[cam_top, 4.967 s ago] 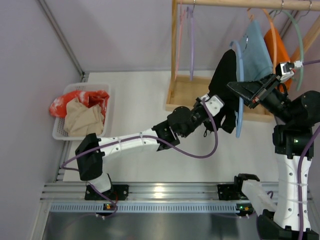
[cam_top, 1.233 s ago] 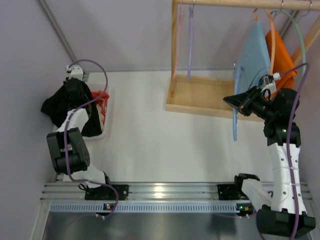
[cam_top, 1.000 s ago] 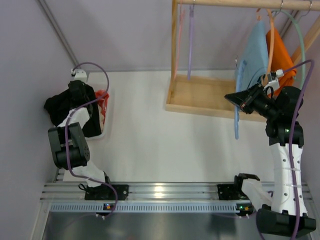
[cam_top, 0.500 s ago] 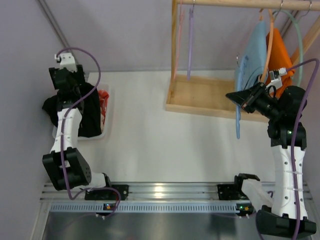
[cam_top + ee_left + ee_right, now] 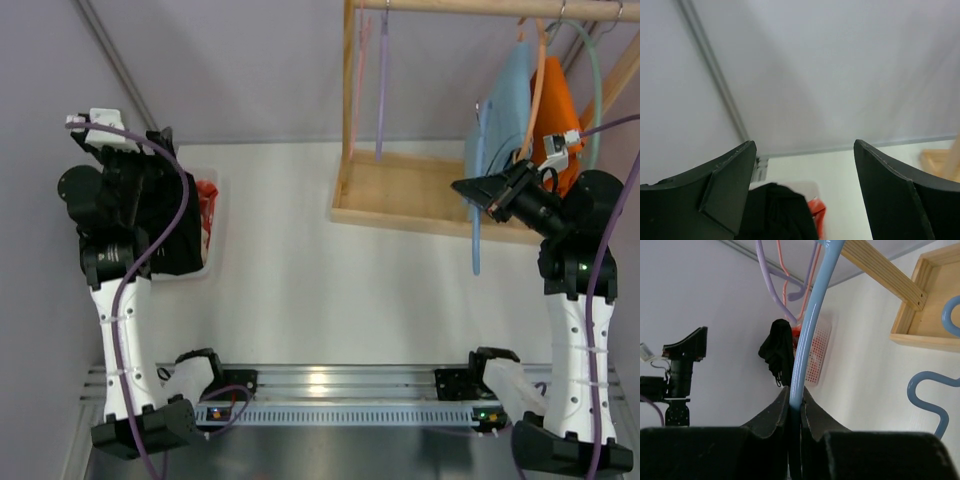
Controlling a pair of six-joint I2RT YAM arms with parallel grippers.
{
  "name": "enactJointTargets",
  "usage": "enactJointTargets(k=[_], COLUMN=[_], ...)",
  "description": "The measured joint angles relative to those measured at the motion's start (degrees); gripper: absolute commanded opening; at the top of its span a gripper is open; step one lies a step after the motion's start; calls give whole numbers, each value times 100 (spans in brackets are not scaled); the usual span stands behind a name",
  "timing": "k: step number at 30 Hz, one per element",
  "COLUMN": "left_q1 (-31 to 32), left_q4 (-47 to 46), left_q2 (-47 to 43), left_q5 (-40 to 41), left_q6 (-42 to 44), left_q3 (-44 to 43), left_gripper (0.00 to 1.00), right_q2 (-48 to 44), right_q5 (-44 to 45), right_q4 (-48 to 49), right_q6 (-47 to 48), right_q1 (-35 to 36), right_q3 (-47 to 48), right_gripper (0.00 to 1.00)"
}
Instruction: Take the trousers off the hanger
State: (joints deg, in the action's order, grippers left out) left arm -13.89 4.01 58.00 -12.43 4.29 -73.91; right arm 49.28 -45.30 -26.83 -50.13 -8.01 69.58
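Observation:
The black trousers [image 5: 178, 238] lie bunched in the white basket [image 5: 211, 246] at the far left, also seen from the left wrist [image 5: 774, 214] and the right wrist [image 5: 778, 351]. My left gripper [image 5: 150, 163] hangs open above them with nothing between its fingers [image 5: 805, 146]. On the right, my right gripper [image 5: 473, 190] is shut on the lower bar of the light blue hanger [image 5: 476, 232], which is bare and off the rail. The right wrist view shows the hanger's bar [image 5: 808, 340] pinched between the jaws [image 5: 795, 397].
A red cloth [image 5: 206, 193] lies in the basket beside the trousers. The wooden rack [image 5: 398, 192] carries purple [image 5: 381, 80] and pink [image 5: 360, 70] hangers, a light blue cloth [image 5: 510, 95], an orange cloth [image 5: 556, 100] and a green hanger [image 5: 598, 85]. Walls close in at left and back.
My left gripper has opened and let the trousers go into the basket, then lifted up and back from them. The right gripper stays shut on the hanger, almost still.

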Motion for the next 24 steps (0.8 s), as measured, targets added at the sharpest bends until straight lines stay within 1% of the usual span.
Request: enactJointTargets(k=[2, 6, 8, 12, 15, 20, 22, 24], left_q1=[15, 28, 28, 33, 33, 55, 142, 407], left_q4=[52, 81, 101, 101, 98, 101, 114, 243], left_q2=[-260, -476, -487, -437, -339, 11, 243, 575], left_q5=[-570, -1390, -1773, -2439, -2820, -3340, -3383, -3300], left_q6=[-256, -787, -1084, -1692, -2028, -2509, -2612, -2608], left_q3=[-136, -485, -688, -1099, -1340, -1727, -1945, -2275], left_gripper=[84, 84, 84, 84, 83, 81, 80, 78], right_q2=[118, 459, 710, 1241, 1624, 2232, 2422, 2592], right_q5=[-4, 35, 136, 391, 457, 684, 793, 870], right_q4=[157, 678, 866, 1217, 1473, 1860, 1956, 2015], right_q6=[-153, -605, -774, -986, -1137, -1351, -1373, -1397], right_q1=[37, 269, 542, 1421, 1799, 1878, 1878, 1882], right_q3=[70, 186, 337, 754, 1126, 1779, 1989, 2199], right_gripper=[0, 0, 0, 0, 0, 0, 0, 0])
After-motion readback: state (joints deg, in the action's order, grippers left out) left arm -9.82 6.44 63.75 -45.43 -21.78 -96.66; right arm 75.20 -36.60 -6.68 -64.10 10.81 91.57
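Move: The right hand holds the emptied blue hanger. The free stretch of rail it is heading for lies about 15 cm ahead, 10 to the left and 19 above. The lavender hanger is some 14 ahead, 16 left and 10 up; the light-blue trousers are about 9 ahead and 4 to the right, level with the hand. From the empty left hand that rail stretch is roughly 6 ahead, 36 right and 12 up, and the black trousers in the basket 9 ahead, 10 left and 38 below. Up, forward and left, some 9 or 10 cm each way, the right hand carries the pinched blue hanger away from the light-blue trousers to bring its hook to the rail, swinging left mostly midway and turning slightly. The open left hand draws left, up and back from above the basket, then eases slightly forward, swivelling about 40 degrees clockwise towards the rack. ##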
